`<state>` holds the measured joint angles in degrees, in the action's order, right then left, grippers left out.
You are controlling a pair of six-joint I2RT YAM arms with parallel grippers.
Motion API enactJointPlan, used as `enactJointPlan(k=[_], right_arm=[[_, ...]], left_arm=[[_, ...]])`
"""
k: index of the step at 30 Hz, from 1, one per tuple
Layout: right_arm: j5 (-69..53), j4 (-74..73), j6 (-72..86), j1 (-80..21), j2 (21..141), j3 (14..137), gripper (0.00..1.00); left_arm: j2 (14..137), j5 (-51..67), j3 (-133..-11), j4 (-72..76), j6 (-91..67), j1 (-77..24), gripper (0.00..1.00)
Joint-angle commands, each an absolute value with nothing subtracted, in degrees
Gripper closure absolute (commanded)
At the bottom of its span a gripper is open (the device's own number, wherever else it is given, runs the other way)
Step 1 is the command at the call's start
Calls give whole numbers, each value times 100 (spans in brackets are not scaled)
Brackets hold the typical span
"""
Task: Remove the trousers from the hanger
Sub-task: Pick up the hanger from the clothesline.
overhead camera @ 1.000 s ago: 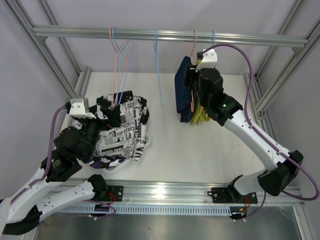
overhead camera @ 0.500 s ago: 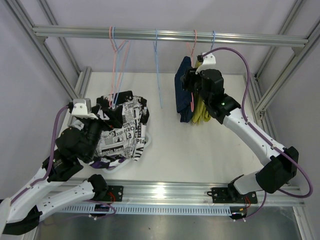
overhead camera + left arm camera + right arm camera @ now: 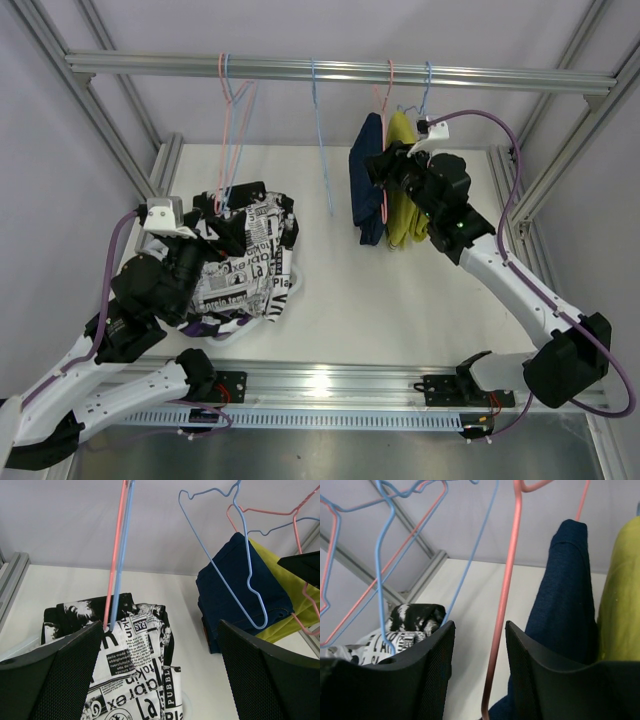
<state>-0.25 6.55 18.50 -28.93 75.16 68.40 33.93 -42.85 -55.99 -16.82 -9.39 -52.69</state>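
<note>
Navy trousers [image 3: 367,185] and yellow trousers [image 3: 404,190] hang side by side on hangers from the rail [image 3: 320,70]. My right gripper [image 3: 386,168] is below their tops. In its wrist view this gripper [image 3: 480,627] is open, narrow, with the pink hanger wire [image 3: 509,575] running free between the fingers; navy cloth [image 3: 565,595] is just to the right. My left gripper [image 3: 160,630] is wide open above a heap of white printed trousers [image 3: 135,665] and black speckled trousers [image 3: 75,615] on the table, holding nothing.
Empty pink and blue hangers [image 3: 235,130] hang over the heap [image 3: 250,260]. A lone blue hanger [image 3: 318,130] hangs mid-rail. Frame posts [image 3: 560,150] slant down both sides of the white table [image 3: 400,290].
My right arm has swung to the right, uncovering the yellow trousers. The left arm and the heap have stayed put.
</note>
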Motion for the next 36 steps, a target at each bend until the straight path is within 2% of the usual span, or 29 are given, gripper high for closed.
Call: enactJointPlan(k=[1, 4, 11, 13, 17, 21, 22, 36], right_arm=[[-483, 1379, 2170, -2839, 7269, 6672, 51], [-597, 1555, 2311, -2778, 7242, 6548, 54], [-747, 1792, 2487, -2716, 7356, 6416, 74], [-756, 1837, 2496, -2716, 7365, 6390, 75], [-773, 1959, 2549, -2698, 7357, 6337, 88], [-773, 1960, 2531, -2698, 7365, 6372, 95], [-782, 1960, 2523, -2707, 7357, 6372, 100], [-317, 1837, 2523, -2777, 7040, 6557, 100]], left_arm=[[3349, -4175, -5572, -1494, -817, -5238, 1], [3349, -4157, -5572, -1485, -817, -5238, 1], [3331, -4140, -5572, -1485, -809, -5238, 1], [3322, -4140, -5564, -1477, -817, -5238, 0], [3322, -4131, -5555, -1476, -809, -5238, 1], [3322, -4122, -5563, -1477, -800, -5238, 1], [3331, -4122, -5563, -1477, -800, -5238, 1], [3349, -4096, -5564, -1468, -782, -5238, 1]])
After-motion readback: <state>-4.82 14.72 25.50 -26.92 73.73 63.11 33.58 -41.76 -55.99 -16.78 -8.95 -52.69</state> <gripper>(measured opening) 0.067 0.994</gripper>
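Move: The near upright wire of the red hanger stands between my open right fingers, about 1 cm ahead and 1 cm right of their middle, at finger height. The navy trousers on it hang about 8 cm ahead, some 1 cm left and 8 cm lower; the yellow trousers are roughly 8 cm ahead, 7 cm right, equally low. The empty blue hanger is about 13 cm left and 5 cm farther out. From my left hand the wire lies some 17 cm ahead, 34 cm right, 3 cm lower. I shut my half-open right fingers on the red hanger's near upright wire until they pinch it, easing back less than 1 cm and rolling the hand about 10 degrees so that its left side rises. Then I hold there almost still, keeping the pinch, without lifting yet. ##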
